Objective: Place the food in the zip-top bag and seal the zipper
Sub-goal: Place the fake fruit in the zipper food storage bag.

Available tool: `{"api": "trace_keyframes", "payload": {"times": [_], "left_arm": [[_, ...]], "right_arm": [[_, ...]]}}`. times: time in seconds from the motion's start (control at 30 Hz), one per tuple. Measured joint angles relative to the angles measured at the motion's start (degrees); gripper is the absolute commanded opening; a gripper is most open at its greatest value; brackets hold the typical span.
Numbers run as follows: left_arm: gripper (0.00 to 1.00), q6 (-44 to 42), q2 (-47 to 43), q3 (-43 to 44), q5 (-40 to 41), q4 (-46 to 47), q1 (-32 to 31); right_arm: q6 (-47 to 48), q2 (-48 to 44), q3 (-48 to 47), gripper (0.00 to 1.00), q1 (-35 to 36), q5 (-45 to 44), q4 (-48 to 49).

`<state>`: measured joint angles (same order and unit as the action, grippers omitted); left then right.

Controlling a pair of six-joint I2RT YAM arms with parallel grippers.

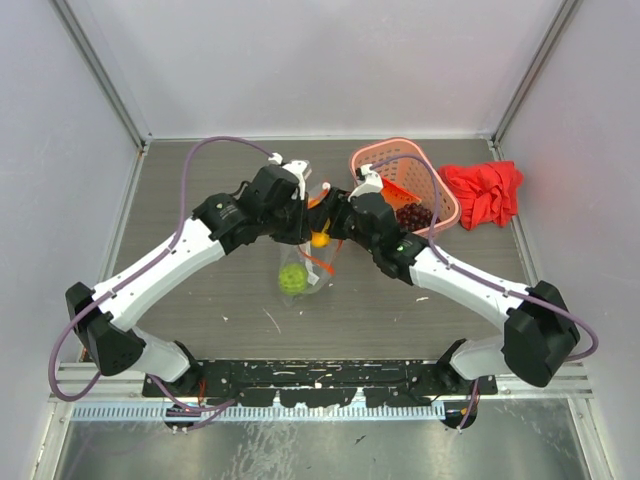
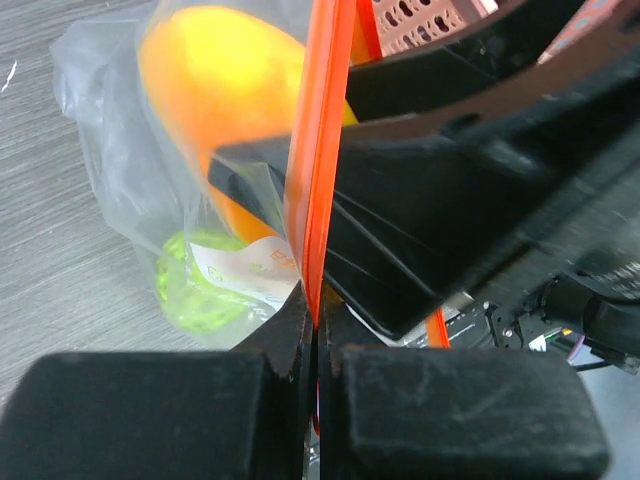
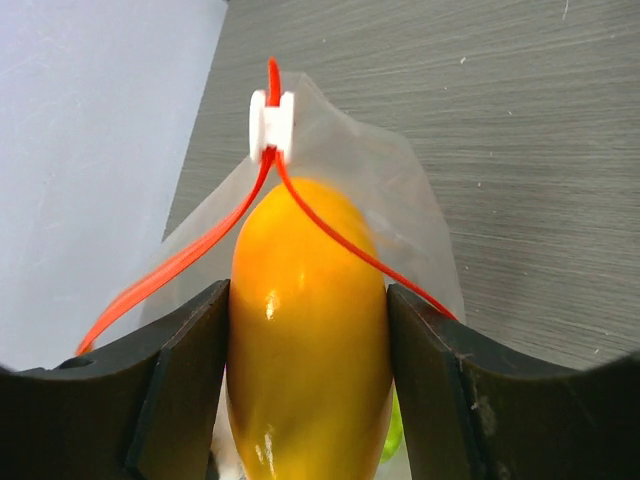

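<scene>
The clear zip-top bag (image 1: 310, 270) hangs between both grippers at the table's middle. My left gripper (image 2: 316, 318) is shut on its orange-red zipper (image 2: 318, 150), pinching the strip edge-on. My right gripper (image 3: 308, 330) is shut on the yellow piece (image 3: 305, 300), which sits in the bag's open mouth between the two zipper strips (image 3: 330, 235). A white slider (image 3: 271, 124) sits at the far end of the zipper. The lime-green ball (image 1: 292, 278) lies inside the bag at its bottom. The dark purple grape bunch (image 1: 413, 215) lies in the pink basket.
The pink lattice basket (image 1: 442, 195) stands at the back right, just behind my right arm, with an orange piece (image 1: 400, 190) in it. A crumpled red cloth (image 1: 485, 192) lies to its right. Grey walls close in the table on three sides.
</scene>
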<state>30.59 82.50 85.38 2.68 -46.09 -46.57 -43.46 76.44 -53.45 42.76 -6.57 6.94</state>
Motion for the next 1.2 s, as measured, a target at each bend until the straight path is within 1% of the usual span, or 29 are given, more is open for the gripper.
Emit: {"api": "trace_keyframes", "payload": {"times": [0.07, 0.13, 0.23, 0.3, 0.53, 0.7, 0.93, 1.2], "left_arm": [[0.00, -0.07, -0.02, 0.00, -0.17, -0.11, -0.11], [0.00, -0.20, -0.04, 0.00, -0.09, -0.07, -0.09], [0.00, -0.26, -0.50, -0.17, 0.94, -0.20, -0.07], [0.00, -0.28, -0.96, -0.31, 1.60, -0.20, -0.07], [0.00, -0.37, -1.90, -0.46, 2.78, -0.04, -0.09], [0.00, -1.66, -1.92, -0.46, 5.35, -0.22, -0.07], [0.00, -4.42, -2.01, 0.04, 8.44, -3.17, 1.38], [0.00, -9.14, -2.01, 3.67, 11.74, -7.87, 3.67]], "right_arm": [[-0.02, 0.90, -0.02, 0.70, 0.00, 0.07, 0.02], [0.00, 1.20, -0.02, 0.78, -0.07, 0.09, 0.02], [0.20, 1.16, -0.28, 0.87, -0.09, 0.17, 0.11], [0.61, 1.05, -0.46, 0.91, -0.11, 0.15, 0.11], [2.71, -0.76, -0.90, 0.92, -0.07, 0.22, -1.38], [5.68, -2.80, -2.78, 0.92, -0.07, 0.70, -4.24], [12.83, -5.01, -9.18, 0.92, -0.13, 3.89, -11.30], [23.08, -5.99, -18.21, 0.92, -1.88, 7.08, -22.03]]}}
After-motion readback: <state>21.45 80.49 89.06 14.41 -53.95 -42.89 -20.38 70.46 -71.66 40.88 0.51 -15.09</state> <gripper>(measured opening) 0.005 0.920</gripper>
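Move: The right hand already has the orange fruit between its fingers in the bag's open mouth; its goal, the bag's bottom where the green fruit lies, is roughly 12 cm below, 6 cm back and 8 cm to the left. The basket stands some 10 cm ahead of the right hand, 20 cm to the right and 12 cm lower. From the left hand, shut on the bag's rim, the orange fruit is about 4 cm ahead, 5 cm right and 2 cm lower. The right hand dips barely a centimetre into the bag's mouth and spreads its fingers to let go of the orange fruit, then rises about 10 cm out of the bag, easing slightly back and right while its fingers tip upward and the wrist rolls left side down. The left hand keeps its shut pinch on the orange zipper rim and, mostly in the second half, draws it some 7 cm to the left and a little forward, away from the basket, its left side tilting up roughly 15 degrees. ##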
